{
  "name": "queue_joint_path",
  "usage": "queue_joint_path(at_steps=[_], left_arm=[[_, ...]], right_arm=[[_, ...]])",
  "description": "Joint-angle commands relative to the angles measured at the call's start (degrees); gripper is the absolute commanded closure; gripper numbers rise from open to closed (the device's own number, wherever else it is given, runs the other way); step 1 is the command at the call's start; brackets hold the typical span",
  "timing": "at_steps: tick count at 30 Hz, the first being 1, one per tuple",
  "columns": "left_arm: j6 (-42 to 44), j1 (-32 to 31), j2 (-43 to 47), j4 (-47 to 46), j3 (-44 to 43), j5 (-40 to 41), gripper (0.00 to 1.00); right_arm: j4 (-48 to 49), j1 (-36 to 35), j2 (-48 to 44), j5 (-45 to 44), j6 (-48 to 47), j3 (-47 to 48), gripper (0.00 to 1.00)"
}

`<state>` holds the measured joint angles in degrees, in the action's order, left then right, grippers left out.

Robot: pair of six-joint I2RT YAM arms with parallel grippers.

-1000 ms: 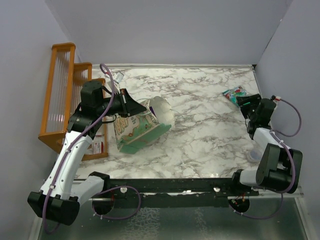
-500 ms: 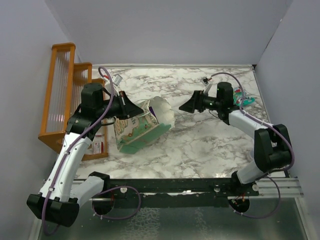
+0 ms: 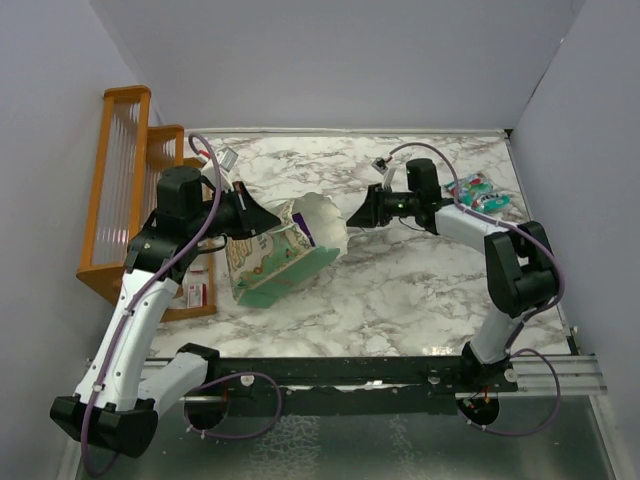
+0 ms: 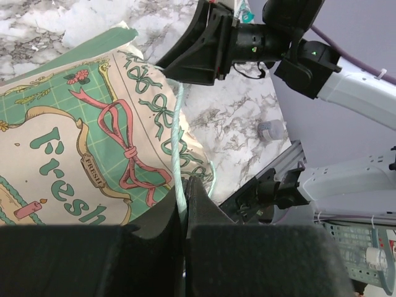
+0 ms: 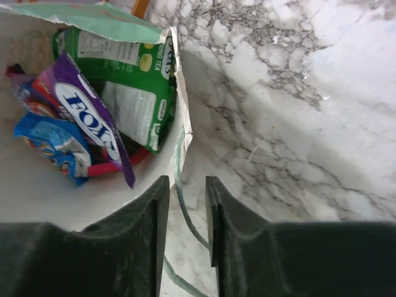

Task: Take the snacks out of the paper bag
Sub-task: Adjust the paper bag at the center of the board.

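The paper bag [image 3: 280, 262] lies on its side, white mouth facing right. My left gripper [image 3: 272, 224] is shut on its thin string handle [image 4: 178, 142], the fingers meeting above the cream printed panel [image 4: 68, 148]. My right gripper [image 3: 353, 220] is just outside the bag's mouth, open with a narrow gap [image 5: 187, 185]. The other string handle runs loosely between its fingers. Inside the bag lie snacks: a green packet [image 5: 127, 86], a purple one [image 5: 83, 108] and a blue one [image 5: 52, 145]. Two or three more snacks [image 3: 478, 190] lie on the table at the far right.
An orange wooden rack [image 3: 125, 190] stands along the left wall, with a small red-and-white box [image 3: 197, 292] at its foot. A small round translucent disc [image 4: 270, 130] lies on the marble near the right arm's base. Grey walls close in the back and both sides.
My right arm has swung left from the packets at the far right to the bag's mouth, and its jaws have narrowed. The left gripper has kept its hold on the handle.
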<state>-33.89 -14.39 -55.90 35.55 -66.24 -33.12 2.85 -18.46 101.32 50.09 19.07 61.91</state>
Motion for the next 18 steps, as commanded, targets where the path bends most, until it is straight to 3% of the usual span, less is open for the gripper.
queue_joint_path(at_steps=[1,3,4,12,18], left_arm=[[0.53,-0.28,0.58,0.98,-3.38,1.41,1.0],[0.26,-0.26,0.34,0.71,-4.26,1.44,1.0],[0.09,-0.24,0.24,0.62,-4.68,1.4,1.0],[-2.75,-0.28,-0.74,-4.27,-5.25,-1.22,1.0],[-4.3,-0.28,-1.62,-6.97,-4.3,-3.81,1.0]], right_arm=[[1.99,-0.53,-1.2,1.12,3.76,-1.66,0.81],[3.54,-0.69,-2.37,2.08,5.49,-4.47,0.97],[4.01,-0.84,-3.35,2.3,6.12,-5.9,0.99],[6.69,-2.35,-19.38,-0.22,11.62,-20.54,0.99],[7.96,-9.16,-28.61,-1.05,14.98,-27.69,0.99]])
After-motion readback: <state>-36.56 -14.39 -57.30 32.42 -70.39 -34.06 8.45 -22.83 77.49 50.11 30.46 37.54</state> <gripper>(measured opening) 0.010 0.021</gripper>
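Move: The loose paper bag handle hangs right between the right hand's half-open fingers. The bag lies on its side: its mouth is about 5 cm to the left and 4 cm back, its middle about 14 cm left, 6 cm back and a little lower, and the purple snack pack inside is some 11 cm left and 3 cm back. The left hand already grips the bag's other handle, with the bag's middle about 20 cm below and barely 2 cm ahead and 2 cm right. The right fingers first close, pinching the loose handle, and then the right hand drags it straight back towards the base by about 12 cm, dipping slightly before rising again and staying just outside the mouth with hardly any turn of the wrist. Meanwhile the left hand, its fingers still shut on its own handle, rises about 3.5 cm over the bag with only a slight creep forward. ##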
